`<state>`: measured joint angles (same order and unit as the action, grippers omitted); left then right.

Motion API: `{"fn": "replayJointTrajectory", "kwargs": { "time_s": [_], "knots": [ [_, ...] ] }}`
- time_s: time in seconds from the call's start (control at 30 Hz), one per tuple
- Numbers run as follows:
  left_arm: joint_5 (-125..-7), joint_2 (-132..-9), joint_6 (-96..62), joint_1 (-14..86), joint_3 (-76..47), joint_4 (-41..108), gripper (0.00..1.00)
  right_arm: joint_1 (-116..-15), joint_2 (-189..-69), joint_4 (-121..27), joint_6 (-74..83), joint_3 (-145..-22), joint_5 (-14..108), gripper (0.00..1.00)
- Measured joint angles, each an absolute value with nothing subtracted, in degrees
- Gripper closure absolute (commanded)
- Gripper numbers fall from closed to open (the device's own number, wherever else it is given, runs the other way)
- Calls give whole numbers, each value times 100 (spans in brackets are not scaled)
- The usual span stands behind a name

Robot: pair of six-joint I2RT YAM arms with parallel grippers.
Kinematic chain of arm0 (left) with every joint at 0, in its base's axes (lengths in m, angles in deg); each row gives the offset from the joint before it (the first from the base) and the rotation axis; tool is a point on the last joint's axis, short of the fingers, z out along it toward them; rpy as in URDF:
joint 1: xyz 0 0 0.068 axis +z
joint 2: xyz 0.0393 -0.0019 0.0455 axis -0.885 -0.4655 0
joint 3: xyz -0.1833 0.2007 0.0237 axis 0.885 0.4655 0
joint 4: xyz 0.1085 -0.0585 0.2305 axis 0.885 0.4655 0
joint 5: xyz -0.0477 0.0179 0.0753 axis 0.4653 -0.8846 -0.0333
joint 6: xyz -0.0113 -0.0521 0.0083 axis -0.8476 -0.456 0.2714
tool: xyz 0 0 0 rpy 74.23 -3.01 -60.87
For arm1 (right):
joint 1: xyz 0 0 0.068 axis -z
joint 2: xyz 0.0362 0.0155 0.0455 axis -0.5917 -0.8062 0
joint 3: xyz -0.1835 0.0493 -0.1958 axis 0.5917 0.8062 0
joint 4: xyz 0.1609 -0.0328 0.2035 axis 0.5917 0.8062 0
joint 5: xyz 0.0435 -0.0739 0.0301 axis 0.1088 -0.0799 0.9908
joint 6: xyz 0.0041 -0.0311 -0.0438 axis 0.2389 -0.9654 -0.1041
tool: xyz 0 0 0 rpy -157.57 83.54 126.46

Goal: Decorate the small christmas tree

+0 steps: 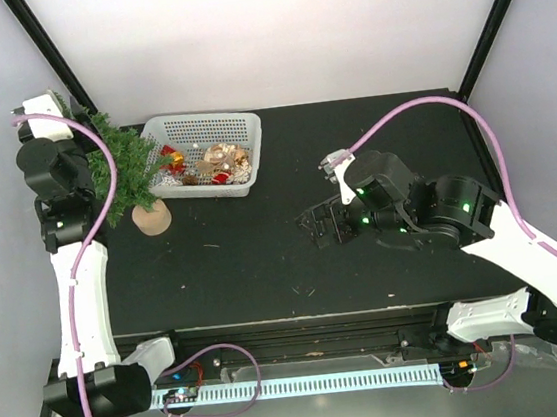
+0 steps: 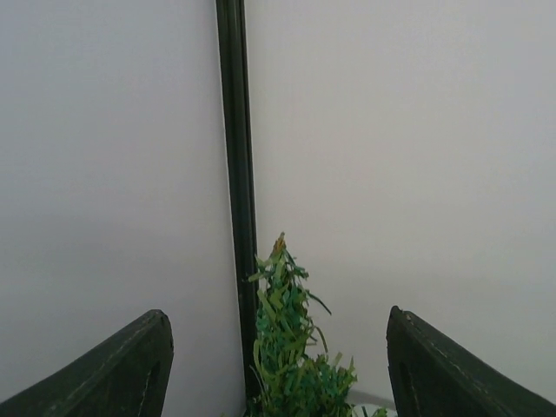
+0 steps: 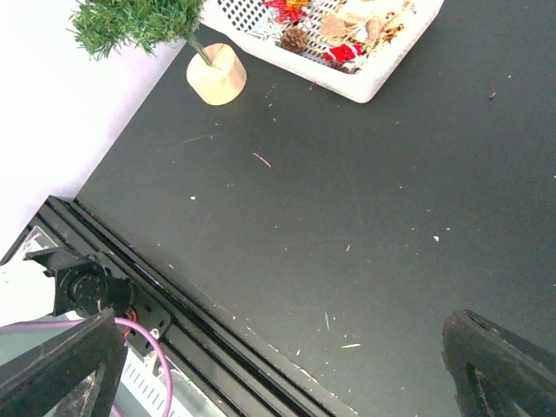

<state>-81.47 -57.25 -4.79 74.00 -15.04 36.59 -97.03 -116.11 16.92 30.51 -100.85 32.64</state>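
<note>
The small christmas tree (image 1: 125, 171) stands on its round tan wooden base (image 1: 152, 218) at the table's far left, leaning left toward my left arm. In the left wrist view the tree's tip (image 2: 285, 347) rises between the fingers of my left gripper (image 2: 276, 317). The jaws stand apart and neither finger (image 2: 130, 369) touches the needles. No ornament shows on the tree. My right gripper (image 1: 319, 226) hangs open over bare table at mid right, nothing between its fingers (image 3: 499, 365). The right wrist view shows the tree (image 3: 130, 22) and its base (image 3: 215, 74) at top left.
A white perforated basket (image 1: 198, 120) sits just right of the tree, holding several small ornaments, among them red ones (image 1: 170, 158) and a pine cone (image 3: 294, 38). A black frame post (image 2: 236, 174) stands behind the tree. The table's near edge carries a black rail (image 3: 200, 321).
</note>
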Motion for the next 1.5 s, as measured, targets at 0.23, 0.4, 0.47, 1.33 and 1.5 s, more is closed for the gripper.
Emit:
{"fn": "replayJointTrajectory", "kwargs": {
  "time_s": [0.23, 0.4, 0.47, 1.33, 1.5],
  "knots": [
    [-8145, -5972, -484, 7497, -1668, 3538, 45, -9703, -11852, 1701, 2929, -10170, 3267, 0],
    [-8105, -6037, -525, 7551, -1668, 3525, 64, -9703, -11911, 1725, 2889, -10214, 3267, 0],
    [-8059, -6039, -549, 7567, -1668, 3527, 71, -9703, -11911, 1736, 2885, -10222, 3267, 0],
    [-7876, -6356, -523, 7619, -1972, 3646, 98, -9705, -11535, 1535, 3007, -9624, 3319, 0],
    [-7749, -6365, -545, 7619, -2217, 3971, 98, -9703, -11415, 1416, 3051, -9440, 3319, 0]
  ]
}}
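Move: The tree's top stands just ahead of the half-raised, part-open left hand, about 4 cm farther out, 1 cm left and roughly level with the fingers. The tree's pot is some 40 cm below, a few centimetres back and right of the hand. The ornament basket's middle lies about 6 cm ahead, 19 cm right and 40 cm below. From the right hand the treetop is roughly 23 cm ahead, 38 cm left and 13 cm higher. The left fingers shut on the foliage just under the treetop and pinch it: the hand noses forward about 3 cm and a little left while the fingers close in stages from about two-thirds open. It dips slightly as they shut, then rises about 1.5 cm with the grip kept. The right hand, empty and open, sinks some 2.5 cm. ##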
